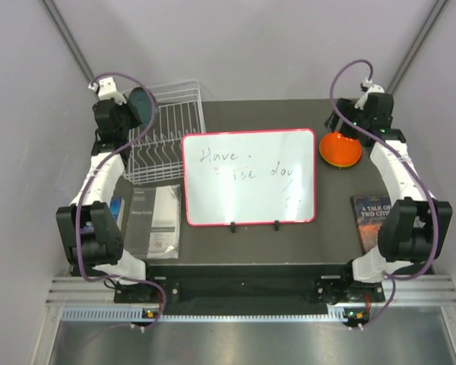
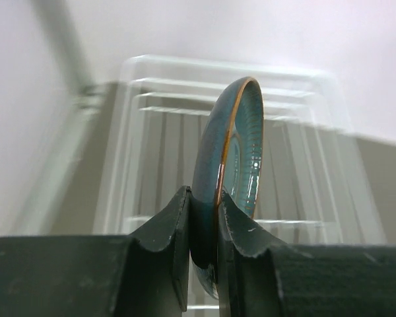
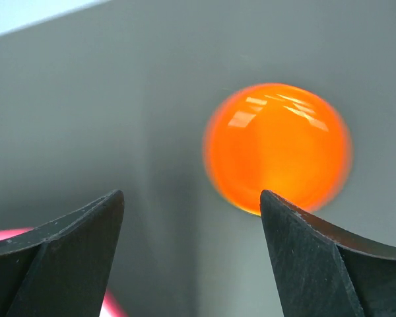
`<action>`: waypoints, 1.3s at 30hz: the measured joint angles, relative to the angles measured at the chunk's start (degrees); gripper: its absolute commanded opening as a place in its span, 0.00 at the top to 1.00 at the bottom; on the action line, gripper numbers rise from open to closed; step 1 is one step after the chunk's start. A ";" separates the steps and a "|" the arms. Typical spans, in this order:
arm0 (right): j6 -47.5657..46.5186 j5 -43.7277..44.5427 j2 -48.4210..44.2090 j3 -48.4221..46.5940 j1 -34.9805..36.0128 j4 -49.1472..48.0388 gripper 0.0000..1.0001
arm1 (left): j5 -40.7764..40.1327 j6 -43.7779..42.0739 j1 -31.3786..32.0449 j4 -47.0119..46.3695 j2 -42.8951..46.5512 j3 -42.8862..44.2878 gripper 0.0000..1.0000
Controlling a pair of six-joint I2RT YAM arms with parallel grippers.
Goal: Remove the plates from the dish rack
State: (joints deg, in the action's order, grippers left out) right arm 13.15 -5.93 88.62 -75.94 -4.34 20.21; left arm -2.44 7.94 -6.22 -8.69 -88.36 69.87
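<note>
My left gripper (image 2: 203, 205) is shut on the lower rim of a teal-blue plate (image 2: 234, 152), which stands on edge above the white wire dish rack (image 2: 303, 132). From the top camera that plate (image 1: 143, 106) hangs at the rack's (image 1: 171, 137) left side, in the left gripper (image 1: 134, 112). No other plates show in the rack. An orange plate (image 1: 340, 149) lies flat on the table at the far right. My right gripper (image 1: 343, 125) hovers over its far edge. In the right wrist view the right gripper (image 3: 191, 198) is open and empty, with the orange plate (image 3: 277, 146) below and beyond its right finger.
A pink-framed whiteboard (image 1: 249, 176) with writing lies in the middle of the table. A booklet (image 1: 156, 220) and a small blue item (image 1: 116, 209) lie at the near left. A dark book (image 1: 370, 217) lies at the near right.
</note>
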 measured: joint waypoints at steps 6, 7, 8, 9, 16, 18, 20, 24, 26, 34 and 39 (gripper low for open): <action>3.50 -10.25 0.15 -1.14 7.98 -6.56 0.16 | 14.88 16.24 0.74 -6.60 -0.92 1.27 1.00; 4.09 -11.82 0.46 -1.84 9.51 -7.78 0.16 | 16.98 18.60 1.20 -7.96 -1.49 1.51 1.00; 4.70 -13.35 0.94 -2.71 10.93 -8.87 0.16 | 18.88 20.79 1.92 -9.14 -2.19 1.79 1.00; 5.11 -14.62 1.62 -3.91 12.35 -9.81 0.16 | 20.44 22.67 2.71 -10.32 -2.82 2.05 1.00; 7.67 -20.13 7.26 -11.69 18.27 -15.23 0.14 | 29.51 33.03 9.03 -18.16 -7.87 4.17 1.00; 8.00 -20.65 8.35 -12.90 19.50 -16.15 0.14 | 31.58 35.67 10.62 -20.57 -9.27 4.81 1.00; 8.50 -21.57 9.11 -13.40 20.41 -17.07 0.14 | 33.38 37.68 11.87 -22.25 -10.21 5.29 1.00; 9.64 -23.23 10.86 -14.08 21.59 -18.99 0.14 | 35.56 40.15 14.14 -24.57 -11.30 6.27 1.00; 10.08 -23.91 11.43 -14.10 21.86 -19.89 0.14 | 36.15 40.81 15.32 -25.16 -11.76 6.93 1.00; 11.41 -25.83 12.31 -14.10 22.49 -22.38 0.15 | 37.73 42.99 19.71 -27.82 -15.26 9.01 1.00; 12.26 -27.41 12.68 -14.14 22.71 -24.30 0.30 | 38.64 43.87 21.84 -28.61 -17.68 9.18 1.00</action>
State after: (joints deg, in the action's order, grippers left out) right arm 25.41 -33.34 101.30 -90.08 18.37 -4.10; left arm 36.21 51.81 15.62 -37.30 -106.04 79.05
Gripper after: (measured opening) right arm 0.816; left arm 0.212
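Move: The left gripper already holds the teal plate above the dish rack, whose middle lies about 20 cm below, 5 cm to the right and 2 cm ahead. The open right gripper is some 70 cm to its right, 4 cm nearer and 6 cm lower. From the right hand, the plate's middle is roughly 68 cm left, 10 cm ahead and 7 cm up; the orange plate lies 6 cm right, 8 cm ahead and 16 cm down. Bring both grippers together for a handover: swing the left one about 33 cm right, rising slightly before easing down, keeping its grip while yawing some 60 degrees clockwise and rolling left side down. Sweep the right one about 28 cm left and 10 cm up, quickly then slowing, turning counter-clockwise with its fingers open towards the plate's free rim. ##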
